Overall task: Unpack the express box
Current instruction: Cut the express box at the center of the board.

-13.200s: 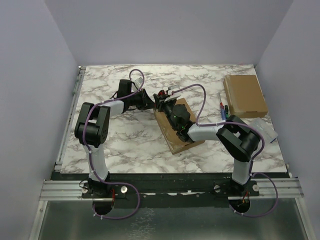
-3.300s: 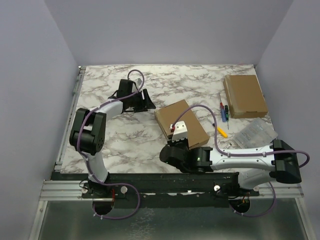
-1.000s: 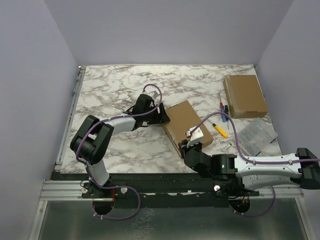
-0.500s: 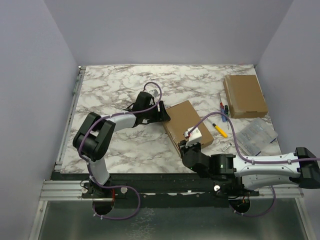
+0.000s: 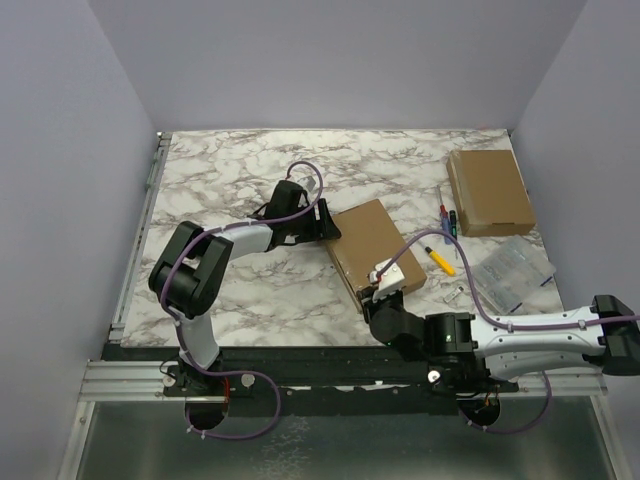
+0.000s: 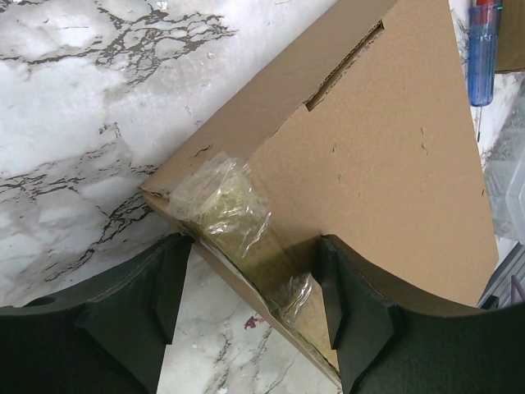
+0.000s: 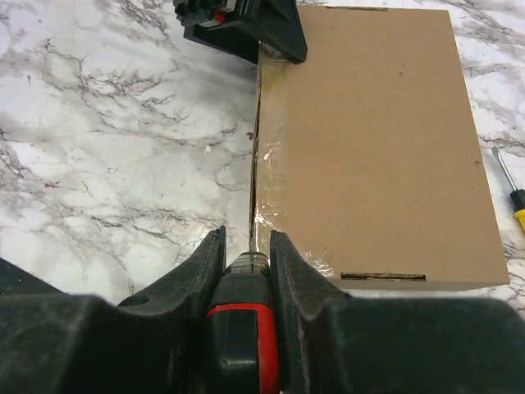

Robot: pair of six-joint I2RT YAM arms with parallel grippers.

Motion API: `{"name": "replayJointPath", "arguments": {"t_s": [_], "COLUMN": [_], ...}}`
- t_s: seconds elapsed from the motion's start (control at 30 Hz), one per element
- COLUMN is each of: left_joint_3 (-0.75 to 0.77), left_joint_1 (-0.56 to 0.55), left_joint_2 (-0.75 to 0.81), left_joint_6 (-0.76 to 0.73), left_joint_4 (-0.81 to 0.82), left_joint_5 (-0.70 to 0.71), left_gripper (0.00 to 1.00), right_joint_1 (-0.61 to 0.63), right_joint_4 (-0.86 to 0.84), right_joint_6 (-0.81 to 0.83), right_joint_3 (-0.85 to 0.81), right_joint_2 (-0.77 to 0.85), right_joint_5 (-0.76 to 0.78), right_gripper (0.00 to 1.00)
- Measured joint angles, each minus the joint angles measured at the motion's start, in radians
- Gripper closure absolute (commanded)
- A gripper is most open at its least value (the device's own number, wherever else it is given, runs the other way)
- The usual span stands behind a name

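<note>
The express box (image 5: 368, 238) is a flat brown carton lying mid-table, its long left seam covered with clear tape (image 7: 267, 189). My left gripper (image 5: 328, 226) is open at the box's far left corner (image 6: 176, 193); one finger is beside the box over the table, the other over the lid. In the left wrist view the gripper (image 6: 250, 275) has the taped edge (image 6: 238, 213) running between its fingers. My right gripper (image 7: 246, 246) is shut on a black-and-red tool (image 7: 242, 328), whose thin tip meets the near end of the taped seam. From above, that gripper (image 5: 385, 290) sits at the box's near corner.
A second flat carton (image 5: 490, 190) lies at the back right. Screwdrivers (image 5: 446, 218), one with a yellow handle (image 5: 440, 262), lie between the two boxes, and a clear plastic case (image 5: 512, 268) is at the right edge. A blue-handled screwdriver (image 6: 482, 49) shows beyond the box.
In the last second the left gripper has edged slightly closer to the box corner. The right gripper, with the tool, has stayed at the near corner. Before that, the left arm moved in, and the right moved from the box's far left corner to the near one.
</note>
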State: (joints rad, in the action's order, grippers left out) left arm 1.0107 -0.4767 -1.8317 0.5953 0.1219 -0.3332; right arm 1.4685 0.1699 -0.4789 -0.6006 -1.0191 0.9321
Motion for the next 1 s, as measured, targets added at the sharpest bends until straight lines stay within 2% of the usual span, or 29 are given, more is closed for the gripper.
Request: {"name": "replayJointPath", "arguments": {"t_s": [0.37, 0.5, 0.63, 0.83, 1.0], "left_joint_3": [0.0, -0.026, -0.084, -0.077, -0.089], "left_joint_1": [0.0, -0.011, -0.015, -0.01, -0.054], "left_joint_2": [0.003, 0.03, 0.12, 0.297, 0.354], "left_joint_6": [0.002, 0.001, -0.034, -0.089, -0.08], "left_joint_4": [0.005, 0.02, -0.014, -0.178, -0.177], "left_joint_5": [0.004, 0.049, 0.099, 0.111, 0.083], "left_gripper": [0.32, 0.3, 0.28, 0.29, 0.3], "right_joint_1": [0.016, 0.019, 0.019, 0.013, 0.011], "right_joint_4": [-0.016, -0.021, -0.042, -0.076, -0.098], "right_joint_6": [0.01, 0.037, 0.064, 0.088, 0.109], "right_joint_3": [-0.019, -0.06, -0.066, -0.066, -0.072], "right_joint_2": [-0.044, -0.09, -0.099, -0.099, -0.12], "right_joint_5": [0.059, 0.066, 0.064, 0.058, 0.047], "right_gripper": [1.0, 1.0, 1.0, 1.0, 1.0]}}
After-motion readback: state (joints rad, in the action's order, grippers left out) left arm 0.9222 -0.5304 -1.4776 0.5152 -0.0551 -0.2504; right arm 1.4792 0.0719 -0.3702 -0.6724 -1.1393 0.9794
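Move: The left fingers already straddle the taped edge of the express box near its far end; the box's middle lies about 9 cm right of that hand, 4 cm back and 2 cm lower. From the right hand, which holds the knife, it is roughly 16 cm ahead, 1 cm right and 12 cm below. The yellow screwdriver lies some 23 cm right of the left hand and 7 cm back, the blue screwdriver 24 cm right and 3 cm ahead. First left and slightly back, then mainly up, the left hand comes free of the box's far end, rising some 8 cm and ending about 5 cm farther back after easing right again. Its fingers stay wide and tip up about 10 degrees. The right hand keeps its grip on the knife at the near end of the taped edge, easing about 2.5 cm left and a little up. ##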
